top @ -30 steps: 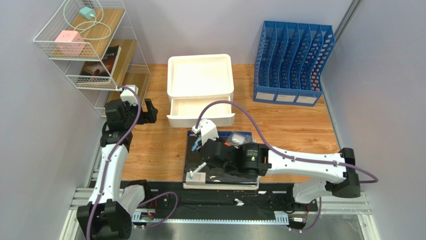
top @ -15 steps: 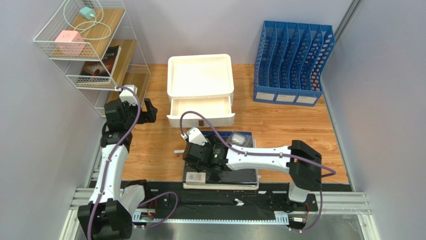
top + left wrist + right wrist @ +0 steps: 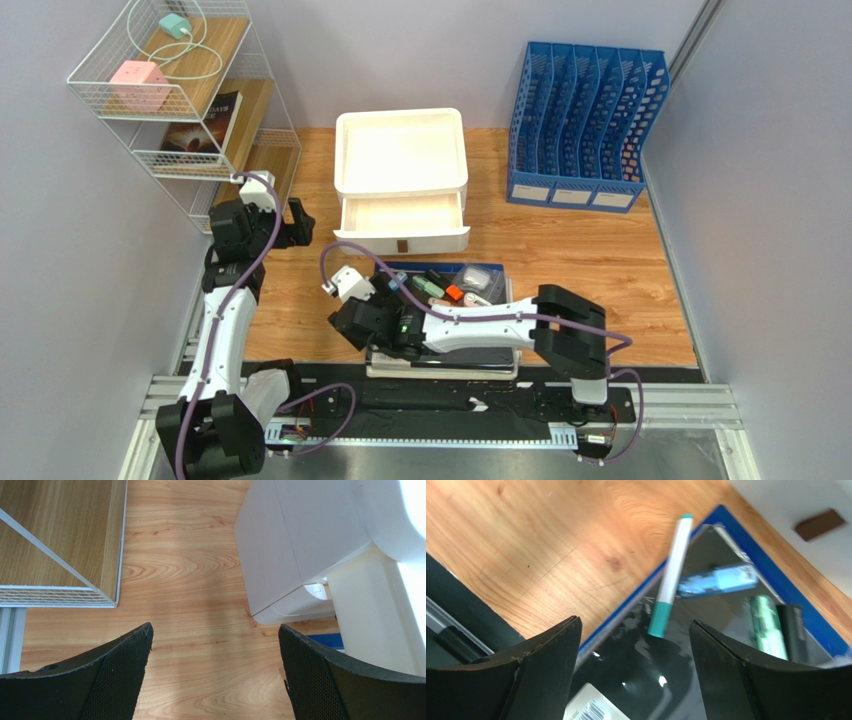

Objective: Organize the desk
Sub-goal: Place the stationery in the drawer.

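Observation:
The desk (image 3: 590, 250) is a light wood tabletop (image 3: 200, 580). On its near middle lies a glossy black folder (image 3: 470, 355) with a blue border (image 3: 676, 670). A white pen with a teal cap (image 3: 669, 580) rests across the folder's edge, beside a blurred blue item (image 3: 718, 580) and a green marker (image 3: 768, 625). My right gripper (image 3: 385, 335) hovers open over the folder's left part (image 3: 633, 625), nothing between its fingers. Beside the white drawer unit (image 3: 400, 190), my left gripper (image 3: 290, 225) hangs wide open over bare wood (image 3: 215, 630).
The drawer unit's lower drawer (image 3: 400, 215) stands pulled out. A blue file organizer (image 3: 585, 125) stands at the back right. A white wire shelf (image 3: 190, 110) with wooden boards, a book and a pink cube fills the back left (image 3: 60, 545). A clear box (image 3: 478, 280) lies on the folder.
My right gripper has gone from shut to open and swung left across the folder, uncovering the small items on it. The left arm has not moved.

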You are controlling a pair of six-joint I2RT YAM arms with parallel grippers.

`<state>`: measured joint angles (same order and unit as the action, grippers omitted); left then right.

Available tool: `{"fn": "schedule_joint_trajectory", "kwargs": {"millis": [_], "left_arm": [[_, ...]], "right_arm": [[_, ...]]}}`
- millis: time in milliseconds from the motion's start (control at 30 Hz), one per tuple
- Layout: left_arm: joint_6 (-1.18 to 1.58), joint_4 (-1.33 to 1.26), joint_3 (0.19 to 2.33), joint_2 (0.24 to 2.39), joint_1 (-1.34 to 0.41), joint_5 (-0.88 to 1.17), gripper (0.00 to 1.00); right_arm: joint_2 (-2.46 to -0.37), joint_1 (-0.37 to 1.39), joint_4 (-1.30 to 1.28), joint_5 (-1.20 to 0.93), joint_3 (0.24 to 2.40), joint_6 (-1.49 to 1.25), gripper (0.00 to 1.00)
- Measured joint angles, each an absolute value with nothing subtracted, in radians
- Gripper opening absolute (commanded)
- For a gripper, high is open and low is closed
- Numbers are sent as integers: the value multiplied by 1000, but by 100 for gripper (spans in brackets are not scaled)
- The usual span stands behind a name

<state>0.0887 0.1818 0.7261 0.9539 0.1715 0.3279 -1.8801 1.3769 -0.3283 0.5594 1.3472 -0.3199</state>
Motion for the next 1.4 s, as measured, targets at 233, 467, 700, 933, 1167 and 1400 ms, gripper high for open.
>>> {"fn": "schedule_joint_trajectory", "kwargs": {"millis": [233, 467, 700, 933, 1167, 1400], "left_arm": [[90, 181, 726, 962, 186, 337, 99], [91, 181, 726, 962, 192, 348, 99], [91, 181, 726, 961, 196, 359, 100], [91, 181, 726, 961, 200, 367, 99], [91, 181, 726, 961, 202, 371, 99], [91, 178, 726, 961, 204, 371, 99]], "right_arm": [[-1986, 1394, -263, 599, 1358, -227, 70], [-2003, 1383, -168, 665, 1355, -178, 65], [-2028, 1341, -75, 674, 1327, -178, 64], [-2061, 1307, -12, 680, 1280, -194, 53], [-2061, 1306, 14, 668, 1274, -226, 30], [-2060, 1308, 14, 674, 1268, -253, 0]]}}
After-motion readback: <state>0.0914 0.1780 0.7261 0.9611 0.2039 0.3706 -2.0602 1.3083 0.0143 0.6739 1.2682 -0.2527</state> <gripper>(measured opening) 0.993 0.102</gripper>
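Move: The teal-ended marker to pinch lies ahead of the right hand: its middle is about 7 cm forward, 1 cm left and 6 cm below. Beside it on the black folder, the blue highlighter sits about 8 cm forward and 2 cm right of the hand, the green highlighter about 8 cm forward and 9 cm right. From the left hand, the marker is roughly 10 cm back, 18 cm right and 17 cm below. Sink the open right gripper, then carry it forward and on down beside the blue highlighter, some 6 cm lower and 5 cm farther out in all, raising the fingertips' aim about 10 degrees. Narrow the fingers a little on the way; once the hand has stopped over the folder's left edge, close them and pinch the marker near its teal end. ##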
